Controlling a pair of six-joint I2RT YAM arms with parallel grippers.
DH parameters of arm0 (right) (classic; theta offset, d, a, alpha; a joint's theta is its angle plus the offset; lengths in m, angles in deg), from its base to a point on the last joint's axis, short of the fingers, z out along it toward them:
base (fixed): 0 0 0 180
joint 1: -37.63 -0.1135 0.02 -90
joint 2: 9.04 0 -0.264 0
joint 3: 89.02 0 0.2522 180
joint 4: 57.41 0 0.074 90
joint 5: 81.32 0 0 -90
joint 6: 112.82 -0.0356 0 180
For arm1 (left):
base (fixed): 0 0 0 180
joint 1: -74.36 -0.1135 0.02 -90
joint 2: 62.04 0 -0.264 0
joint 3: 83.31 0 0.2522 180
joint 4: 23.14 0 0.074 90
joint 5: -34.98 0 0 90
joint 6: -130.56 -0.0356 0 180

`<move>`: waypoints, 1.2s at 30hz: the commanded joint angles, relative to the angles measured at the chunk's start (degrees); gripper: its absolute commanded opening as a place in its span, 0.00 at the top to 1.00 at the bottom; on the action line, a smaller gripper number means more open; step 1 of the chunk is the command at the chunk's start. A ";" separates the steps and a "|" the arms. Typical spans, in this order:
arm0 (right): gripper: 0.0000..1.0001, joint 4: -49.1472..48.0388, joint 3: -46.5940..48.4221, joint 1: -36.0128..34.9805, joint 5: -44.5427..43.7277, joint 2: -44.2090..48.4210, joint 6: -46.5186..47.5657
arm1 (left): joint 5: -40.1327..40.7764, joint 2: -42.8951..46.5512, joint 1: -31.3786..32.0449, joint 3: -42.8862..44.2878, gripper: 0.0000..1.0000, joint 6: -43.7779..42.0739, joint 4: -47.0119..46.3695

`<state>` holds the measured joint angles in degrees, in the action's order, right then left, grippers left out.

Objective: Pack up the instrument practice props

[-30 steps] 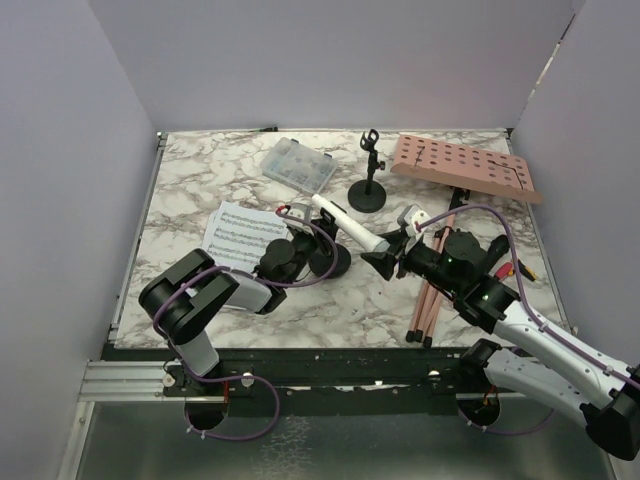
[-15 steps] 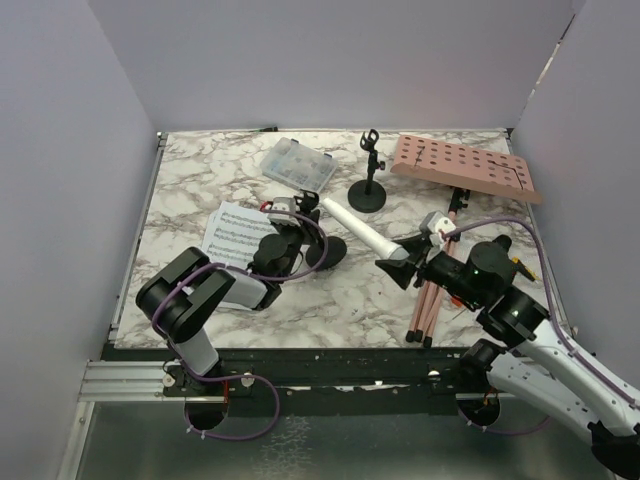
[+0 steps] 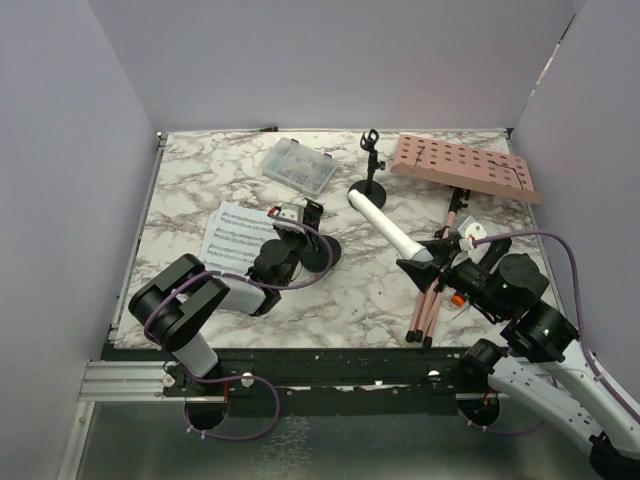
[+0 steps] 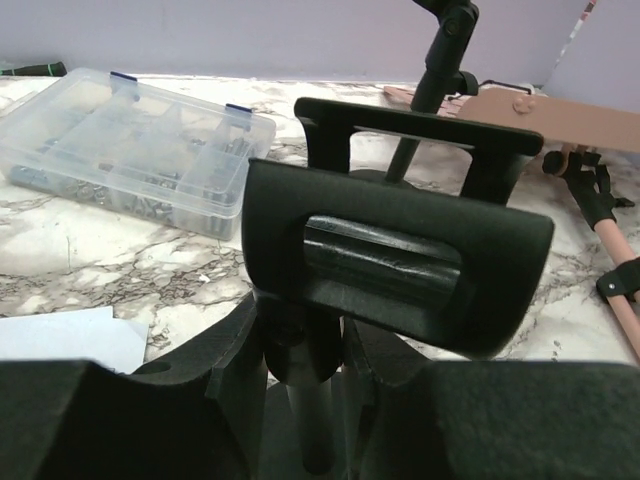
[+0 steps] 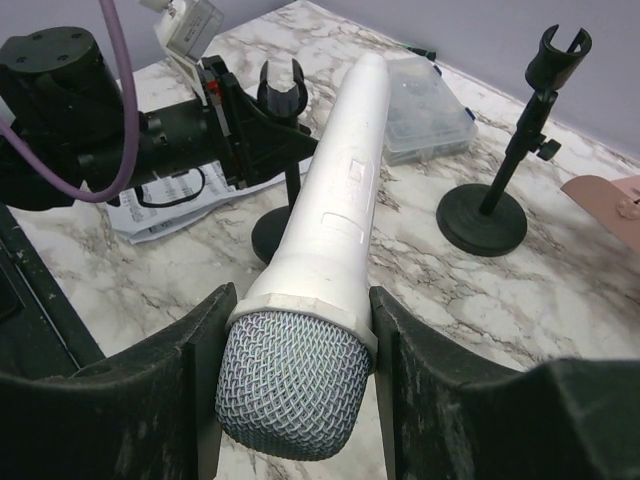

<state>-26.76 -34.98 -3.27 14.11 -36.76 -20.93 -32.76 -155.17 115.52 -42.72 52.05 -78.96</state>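
Observation:
My right gripper (image 3: 422, 264) (image 5: 295, 370) is shut on the mesh head of the white microphone (image 3: 385, 225) (image 5: 340, 200), which hangs above the table with its body pointing up-left. My left gripper (image 3: 308, 222) (image 4: 320, 370) is shut on the thin stem of a black round-based mic holder (image 3: 322, 258) (image 4: 400, 260), whose empty clip stands just beyond the fingers. A second mic holder (image 3: 368, 192) (image 5: 485, 215) stands upright further back. The pink perforated board (image 3: 465, 168) lies at the back right, with its pink tripod legs (image 3: 432, 298) beside my right arm. Sheet-music pages (image 3: 235, 235) lie left of my left gripper.
A clear plastic compartment box (image 3: 298, 165) (image 4: 130, 140) sits at the back, left of the second holder. White walls close the table on the left, back and right. My right arm's purple cable runs off to the right along the arm.
My right gripper has carried the white microphone rightwards and up, away from the held holder's clip. The left gripper stays on the holder stem and has shifted slightly to the left.

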 commanded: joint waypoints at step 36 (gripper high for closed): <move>1.00 5.70 9.28 -0.23 3.30 -4.17 -5.48 | -13.12 39.39 2.58 -3.20 0.21 -25.07 36.63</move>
<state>-22.85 -28.86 -3.27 14.79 -40.52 -25.37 -41.83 -124.28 117.95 -48.68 35.46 -56.01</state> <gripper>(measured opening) 0.519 0.787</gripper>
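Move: The left fingers already grip the near mic stand just under its clip. The stand's middle is about 5 cm below that hand and 1 cm to its right, level fore and aft. From the left hand, the second mic stand is some 15 cm ahead and 12 cm right, and the sheet music roughly 16 cm left and 2 cm ahead. The right hand holds the white microphone; from it, the near stand lies about 17 cm ahead, 17 cm left and 19 cm lower. Draw the left gripper back about 2 cm and slightly right, still gripping the near stand's stem, and pause briefly. Then spread the fingers wide to let go, dipping a little before backing off leftward and rising about 8 cm from the dip, rolling the wrist some 15 degrees, left side up. Hold the white microphone nearly still in the right hand, lifting it about 2 cm at the end. ##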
